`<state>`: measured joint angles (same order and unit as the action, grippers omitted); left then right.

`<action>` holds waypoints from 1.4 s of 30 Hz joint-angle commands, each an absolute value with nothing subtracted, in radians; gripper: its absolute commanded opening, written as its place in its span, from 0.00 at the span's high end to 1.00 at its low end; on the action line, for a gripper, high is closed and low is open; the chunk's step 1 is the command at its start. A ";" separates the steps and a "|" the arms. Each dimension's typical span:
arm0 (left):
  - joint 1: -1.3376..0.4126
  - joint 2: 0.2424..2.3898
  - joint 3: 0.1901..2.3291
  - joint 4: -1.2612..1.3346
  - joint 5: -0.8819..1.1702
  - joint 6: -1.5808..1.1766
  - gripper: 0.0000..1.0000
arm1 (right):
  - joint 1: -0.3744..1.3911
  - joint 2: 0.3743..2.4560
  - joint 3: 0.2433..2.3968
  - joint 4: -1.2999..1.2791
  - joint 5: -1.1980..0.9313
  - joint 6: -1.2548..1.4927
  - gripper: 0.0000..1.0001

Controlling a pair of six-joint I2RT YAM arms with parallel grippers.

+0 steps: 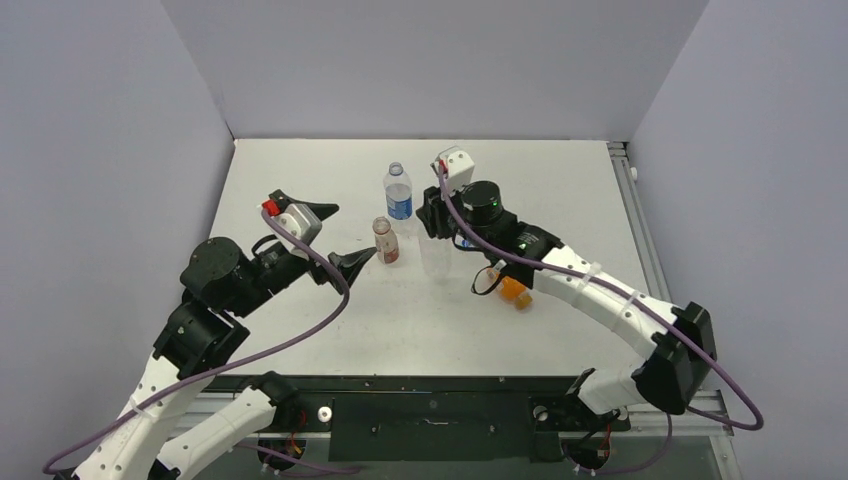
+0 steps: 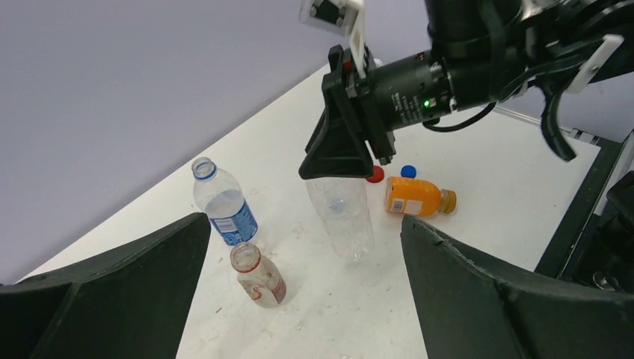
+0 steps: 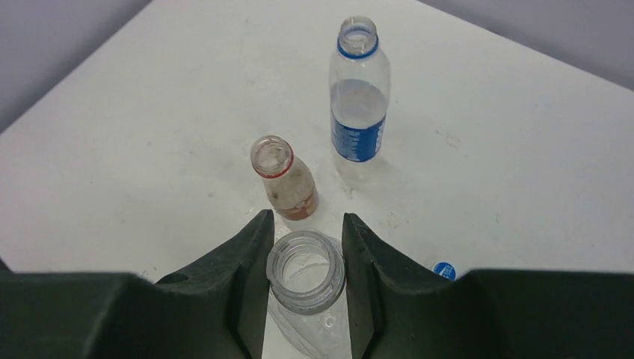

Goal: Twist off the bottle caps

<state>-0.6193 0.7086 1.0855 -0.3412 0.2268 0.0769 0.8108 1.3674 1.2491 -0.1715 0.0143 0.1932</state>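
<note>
My right gripper (image 3: 306, 241) is shut on the cap of the clear unlabelled bottle (image 3: 306, 273), which stands upright with its cap still on. The Pepsi bottle (image 1: 398, 192) and the short reddish-label bottle (image 1: 385, 241) stand uncapped to its left. The orange bottle (image 2: 415, 197) lies on its side with its orange cap (image 2: 447, 200) on. A red cap (image 2: 375, 174) and a blue cap (image 2: 407, 171) lie loose beside it. My left gripper (image 1: 350, 232) is wide open just left of the short bottle, holding nothing.
The white table (image 1: 300, 170) is walled by grey panels at the back and both sides. A metal rail (image 1: 630, 190) runs along its right edge. The right arm (image 1: 600, 290) reaches over the lying orange bottle.
</note>
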 commanded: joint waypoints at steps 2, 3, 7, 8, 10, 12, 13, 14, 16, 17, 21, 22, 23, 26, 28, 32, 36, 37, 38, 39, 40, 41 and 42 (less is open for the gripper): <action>-0.614 0.692 1.096 -0.388 0.179 0.107 0.03 | 0.808 1.418 1.161 0.153 0.109 0.175 1.00; -0.614 0.691 1.096 -0.391 0.181 0.107 0.03 | 0.808 1.437 1.152 0.202 0.124 0.170 1.00; -0.612 0.695 1.100 -0.407 0.191 0.096 0.03 | 0.801 1.507 1.118 0.316 0.129 0.168 1.00; -0.612 0.693 1.100 -0.408 0.195 0.092 0.03 | 0.800 1.520 1.114 0.346 0.132 0.168 1.00; -0.612 0.692 1.103 -0.411 0.201 0.088 0.03 | 0.796 1.550 1.096 0.393 0.146 0.172 1.00; -0.612 0.691 1.105 -0.412 0.206 0.086 0.03 | 0.790 1.584 1.074 0.433 0.160 0.182 1.00; -0.612 0.690 1.106 -0.414 0.206 0.085 0.03 | 0.788 1.595 1.070 0.438 0.164 0.186 1.00; -0.612 0.690 1.107 -0.416 0.206 0.085 0.03 | 0.787 1.614 1.067 0.446 0.170 0.192 1.00; -0.612 0.691 1.110 -0.418 0.208 0.083 0.03 | 0.786 1.639 1.062 0.451 0.179 0.199 1.00; -0.612 0.692 1.111 -0.418 0.209 0.083 0.03 | 0.787 1.647 1.060 0.450 0.181 0.200 1.00; -0.612 0.693 1.110 -0.409 0.216 0.080 0.03 | 0.785 1.662 1.041 0.453 0.192 0.214 1.00; -0.612 0.693 1.109 -0.407 0.217 0.078 0.03 | 0.785 1.663 1.040 0.449 0.194 0.214 1.00; -0.612 0.693 1.108 -0.402 0.220 0.076 0.03 | 0.784 1.663 1.038 0.446 0.196 0.215 1.00; -0.612 0.696 1.108 -0.394 0.224 0.071 0.04 | 0.784 1.657 1.032 0.439 0.202 0.213 0.92; -0.612 0.697 1.109 -0.389 0.226 0.069 0.04 | 0.784 1.652 1.032 0.431 0.206 0.212 0.73; -0.612 0.698 1.113 -0.383 0.236 0.069 0.03 | 0.785 1.634 1.034 0.421 0.212 0.209 0.43; -0.612 0.699 1.121 -0.380 0.247 0.061 0.03 | 0.784 1.616 1.039 0.408 0.213 0.204 0.34; -0.612 0.699 1.122 -0.380 0.250 0.059 0.03 | 0.783 1.612 1.041 0.406 0.213 0.205 0.33; -0.612 0.699 1.123 -0.380 0.251 0.058 0.03 | 0.783 1.608 1.043 0.405 0.212 0.205 0.32; -0.612 0.699 1.125 -0.380 0.252 0.057 0.03 | 0.783 1.603 1.045 0.400 0.212 0.206 0.31; -0.612 0.698 1.126 -0.380 0.253 0.056 0.03 | 0.783 1.602 1.049 0.399 0.212 0.206 0.31; -0.612 0.698 1.127 -0.380 0.254 0.056 0.03 | 0.782 1.599 1.051 0.394 0.211 0.206 0.30; -0.612 0.696 1.126 -0.380 0.254 0.057 0.03 | 0.783 1.597 1.056 0.391 0.210 0.206 0.30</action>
<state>-0.6182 0.6983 1.0855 -0.4217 0.2379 0.0723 0.7906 1.6604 1.0359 0.3832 0.1989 0.2016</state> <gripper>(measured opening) 0.968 0.695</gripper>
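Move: The right hand still holds the uncapped clear bottle by its neck; the free table spot it is taken to lies about 7 cm ahead, 2 cm left and 29 cm below. From this hand the blue-labelled bottle stands some 16 cm ahead and 7 cm left, the small red-ringed bottle about 6 cm ahead and 10 cm left, and the orange bottle lies about 1 cm back and 18 cm right, their middles roughly 19 to 26 cm down. For the left hand, that spot is some 18 cm ahead, 14 cm right and 39 cm below. The right hand lowers the clear bottle about 11 cm while reaching some 7 cm forward and slightly left, sinking steeply first, then travelling almost level towards the blue-labelled and red-ringed bottles, then sinking again, with the wrist turning about 10 degrees clockwise. With the bottle down beside them, the arm all but stops and the fingers spread to roughly twice their gap, letting go of the neck and staying around it, one on each side. ##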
